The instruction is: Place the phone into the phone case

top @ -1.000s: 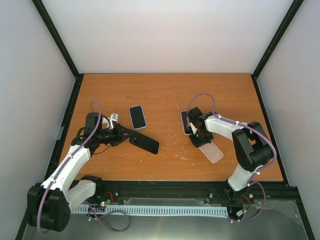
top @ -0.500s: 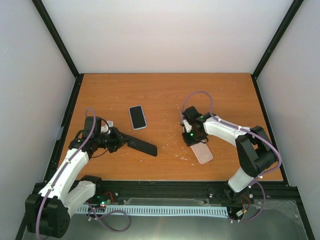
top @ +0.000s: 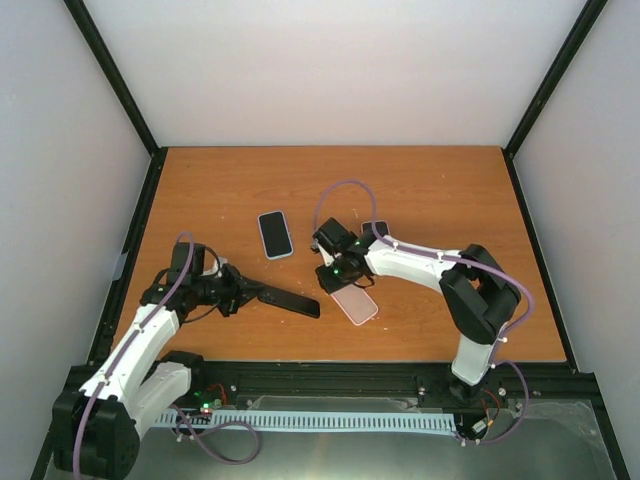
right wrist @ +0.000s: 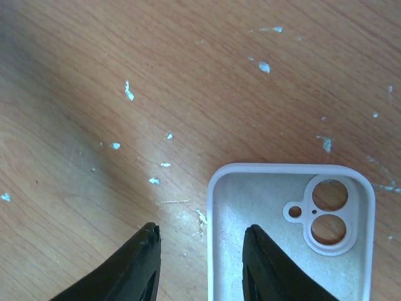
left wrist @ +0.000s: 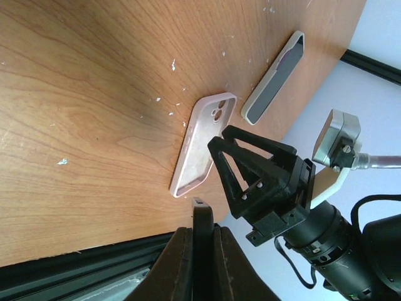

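Note:
My left gripper (top: 247, 292) is shut on a dark phone (top: 290, 299), held edge-on low over the table's left front. In the left wrist view the phone (left wrist: 202, 216) stands out between the two fingers. The pale phone case (top: 356, 304) lies open side up near the table's middle, with its camera holes at the far end. My right gripper (top: 336, 276) stands open over the case's far-left corner. In the right wrist view the case (right wrist: 282, 232) has one finger (right wrist: 262, 266) over its inside and the other finger (right wrist: 135, 266) outside its wall. The left wrist view shows the case (left wrist: 203, 144) just beyond the phone's tip.
A second phone (top: 275, 234) with a light rim lies face up behind the left gripper. A third dark phone (top: 378, 229) lies partly hidden behind the right arm. Black frame rails run along the table's sides and front edge (top: 330, 372).
The right gripper has moved left toward the table's middle, and the case has come along with it. The left gripper with the phone has drawn back slightly and lower.

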Tool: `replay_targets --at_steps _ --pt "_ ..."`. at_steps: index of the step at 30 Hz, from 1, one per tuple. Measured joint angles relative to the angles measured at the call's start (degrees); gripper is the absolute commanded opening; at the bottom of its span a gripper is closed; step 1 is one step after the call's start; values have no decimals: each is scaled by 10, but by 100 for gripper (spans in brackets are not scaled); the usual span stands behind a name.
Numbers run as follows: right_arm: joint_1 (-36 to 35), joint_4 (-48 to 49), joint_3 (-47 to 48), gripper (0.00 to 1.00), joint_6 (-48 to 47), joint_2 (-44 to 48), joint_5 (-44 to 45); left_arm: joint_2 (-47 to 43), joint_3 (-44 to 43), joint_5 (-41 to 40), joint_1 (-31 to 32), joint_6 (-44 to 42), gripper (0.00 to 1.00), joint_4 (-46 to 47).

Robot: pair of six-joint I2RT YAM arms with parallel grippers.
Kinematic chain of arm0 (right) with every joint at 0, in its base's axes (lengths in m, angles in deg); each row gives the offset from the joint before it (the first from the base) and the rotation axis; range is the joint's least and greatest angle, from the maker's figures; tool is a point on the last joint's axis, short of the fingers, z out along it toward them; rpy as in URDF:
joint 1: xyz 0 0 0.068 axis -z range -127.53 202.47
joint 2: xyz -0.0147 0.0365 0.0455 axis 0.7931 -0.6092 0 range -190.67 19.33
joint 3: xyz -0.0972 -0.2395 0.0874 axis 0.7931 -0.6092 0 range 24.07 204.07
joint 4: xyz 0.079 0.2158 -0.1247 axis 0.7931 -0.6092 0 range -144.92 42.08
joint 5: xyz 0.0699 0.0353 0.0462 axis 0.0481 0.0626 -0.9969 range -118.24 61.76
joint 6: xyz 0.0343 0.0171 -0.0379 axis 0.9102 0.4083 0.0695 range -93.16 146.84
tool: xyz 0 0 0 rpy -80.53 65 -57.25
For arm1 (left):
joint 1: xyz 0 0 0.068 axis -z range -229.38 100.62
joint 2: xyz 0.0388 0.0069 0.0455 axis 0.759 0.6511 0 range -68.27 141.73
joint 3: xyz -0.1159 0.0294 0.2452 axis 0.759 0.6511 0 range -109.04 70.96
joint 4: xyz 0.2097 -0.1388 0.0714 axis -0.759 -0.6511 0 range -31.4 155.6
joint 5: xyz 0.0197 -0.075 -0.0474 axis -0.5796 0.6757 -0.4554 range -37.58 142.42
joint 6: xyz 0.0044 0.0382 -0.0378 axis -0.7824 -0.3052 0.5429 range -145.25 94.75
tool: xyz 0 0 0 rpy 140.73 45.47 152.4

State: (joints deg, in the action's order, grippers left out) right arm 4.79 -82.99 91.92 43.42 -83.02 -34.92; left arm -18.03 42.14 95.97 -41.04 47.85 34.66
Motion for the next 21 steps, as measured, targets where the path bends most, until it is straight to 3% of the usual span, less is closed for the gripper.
replay_targets --at_steps 8,15,18,21 --pt "-28 43 -61 48 -69 90 28 -16 10 -5 -1 31 0 1" --pt "-137 155 -172 53 -212 270 43 -19 16 -6 -1 43 0 1" --pt "-177 190 -202 59 -271 298 46 -19 16 -7 -1 45 0 2" --pt "-214 212 -211 60 -325 297 64 -19 17 -7 -1 46 0 5"
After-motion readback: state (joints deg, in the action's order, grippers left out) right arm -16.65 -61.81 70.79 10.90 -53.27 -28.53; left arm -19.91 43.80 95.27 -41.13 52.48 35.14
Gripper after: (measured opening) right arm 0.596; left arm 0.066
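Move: The right hand, fingers already parted, hovers over the pink case's left edge; the case's middle is about 5 cm to its right, 2 cm back and 3 cm below. The black phone held by the left hand has its middle roughly 10 cm left of the right hand, 5 cm back and 4 cm higher. The blue-cased phone lies some 14 cm ahead and 15 cm left of the right hand, 4 cm below. From the left hand, the black phone's middle is about 6 cm right, 1 cm back and 3 cm lower. Backward and upward off the pink case, about 12 cm back and 10 cm up with some 4 cm to the left, the right hand swings round to face the black phone. Its wrist turns roughly 45 degrees counter-clockwise and the fingers tilt up from pointing down to pointing left and down, opening wider, without yet gripping the phone. The left hand keeps its hold on the phone, practically still. ##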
